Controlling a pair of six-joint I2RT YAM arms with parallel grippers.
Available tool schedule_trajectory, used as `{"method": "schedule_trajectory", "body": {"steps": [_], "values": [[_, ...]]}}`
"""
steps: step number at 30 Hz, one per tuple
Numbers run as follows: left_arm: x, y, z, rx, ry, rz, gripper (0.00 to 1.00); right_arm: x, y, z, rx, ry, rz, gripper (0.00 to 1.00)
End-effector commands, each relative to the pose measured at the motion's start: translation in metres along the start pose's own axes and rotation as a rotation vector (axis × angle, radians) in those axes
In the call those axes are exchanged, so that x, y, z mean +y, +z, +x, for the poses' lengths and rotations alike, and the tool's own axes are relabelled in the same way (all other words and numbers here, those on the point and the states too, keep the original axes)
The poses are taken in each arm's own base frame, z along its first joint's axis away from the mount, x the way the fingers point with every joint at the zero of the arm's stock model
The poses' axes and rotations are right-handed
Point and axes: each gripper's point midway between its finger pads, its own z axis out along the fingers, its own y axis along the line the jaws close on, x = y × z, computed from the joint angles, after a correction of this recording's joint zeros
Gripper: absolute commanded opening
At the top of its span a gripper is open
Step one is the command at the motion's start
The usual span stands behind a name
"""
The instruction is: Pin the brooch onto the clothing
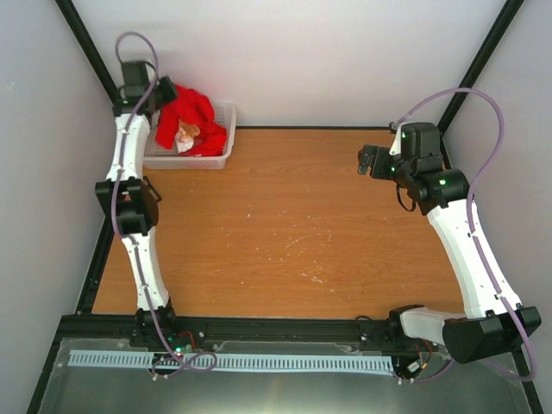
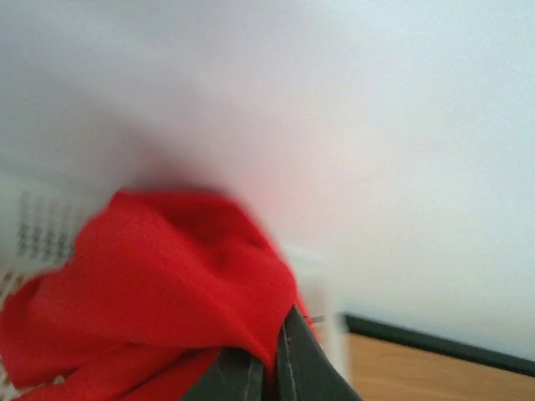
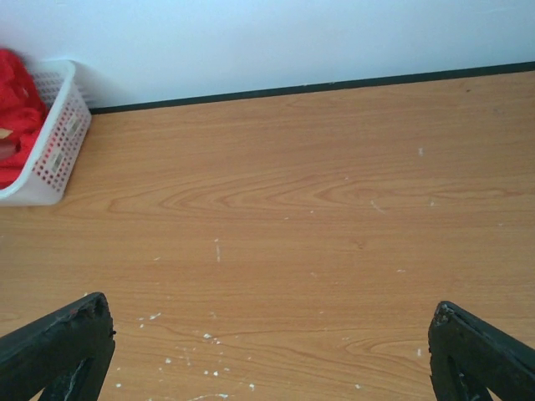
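The red T-shirt (image 1: 191,121) is bunched up over the white mesh basket (image 1: 226,138) at the table's far left corner, part of its bear print showing. My left gripper (image 1: 164,93) is shut on a fold of the shirt; in the left wrist view the red cloth (image 2: 175,284) is pinched between the dark fingers (image 2: 305,368) and lifted. My right gripper (image 1: 366,159) is open and empty above the right side of the table; its fingertips (image 3: 58,342) stand wide apart in the right wrist view. The shirt also shows there (image 3: 17,109). The brooch is not in view.
The basket (image 3: 54,142) stands against the white back wall. The wooden table (image 1: 293,233) has small white specks near its middle. Black frame posts stand at the back corners, and a rail runs along the near edge.
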Motion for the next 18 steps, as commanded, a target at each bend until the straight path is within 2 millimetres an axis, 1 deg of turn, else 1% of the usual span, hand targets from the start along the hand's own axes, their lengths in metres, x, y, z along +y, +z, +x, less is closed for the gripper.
{"method": "schedule_trajectory", "body": {"steps": [1, 2, 3, 4, 5, 8, 10, 11, 13, 16, 18], "values": [[-0.13, -0.166, -0.112, -0.308, 0.11, 0.387, 0.01, 0.01, -0.008, 0.003, -0.01, 0.035, -0.075, 1.0], [-0.147, -0.195, -0.118, -0.328, 0.12, 0.433, 0.01, 0.011, -0.011, 0.002, -0.018, 0.036, -0.083, 1.0], [-0.157, -0.21, -0.118, -0.326, 0.124, 0.472, 0.01, 0.012, -0.013, 0.001, -0.024, 0.035, -0.087, 1.0], [-0.171, -0.231, -0.117, -0.328, 0.136, 0.52, 0.01, 0.013, -0.016, 0.0, -0.031, 0.033, -0.094, 1.0], [-0.186, -0.258, -0.118, -0.34, 0.146, 0.566, 0.01, 0.015, -0.019, -0.001, -0.038, 0.03, -0.107, 1.0], [-0.227, -0.318, -0.109, -0.343, 0.176, 0.711, 0.01, 0.026, -0.024, 0.0, -0.035, 0.028, -0.172, 1.0], [-0.25, -0.35, -0.099, -0.325, 0.178, 0.803, 0.01, 0.034, -0.025, 0.003, -0.024, 0.027, -0.217, 1.0], [-0.257, -0.361, -0.091, -0.297, 0.165, 0.846, 0.01, 0.037, -0.026, 0.004, -0.017, 0.029, -0.24, 1.0], [-0.262, -0.37, -0.072, -0.204, 0.109, 0.921, 0.01, 0.046, -0.027, 0.008, -0.004, 0.022, -0.296, 1.0], [-0.262, -0.362, -0.03, -0.001, 0.008, 0.996, 0.01, 0.059, -0.032, 0.011, 0.003, 0.014, -0.374, 1.0], [-0.263, -0.352, -0.001, 0.107, -0.033, 1.008, 0.01, 0.068, -0.033, 0.017, 0.015, 0.002, -0.433, 1.0]]}}
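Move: My left hand already grips the red clothing, whose bulk hangs about 13 cm below it, 4 cm back and 5 cm right, still down in the white basket, itself centred some 4 cm back, 6 cm right and 21 cm down. The open middle of the table is about 30 cm back, 33 cm right and 26 cm below; a small dark case lies 18 cm back, 3 cm left, 25 cm down. From my right hand, that table middle is level fore and aft, 22 cm left and 32 cm down. I haul the clothing swiftly up out of the basket with my left hand, keeping the fingers shut on it: about 35 cm up, nearly 30 cm back and 16 cm right, sinking slightly at the very end. The wrist tips the fingers upward and swings clockwise, each by some 35 to 40 degrees. My right hand, open and empty, eases a few centimetres left and back, turning a little counter-clockwise. ##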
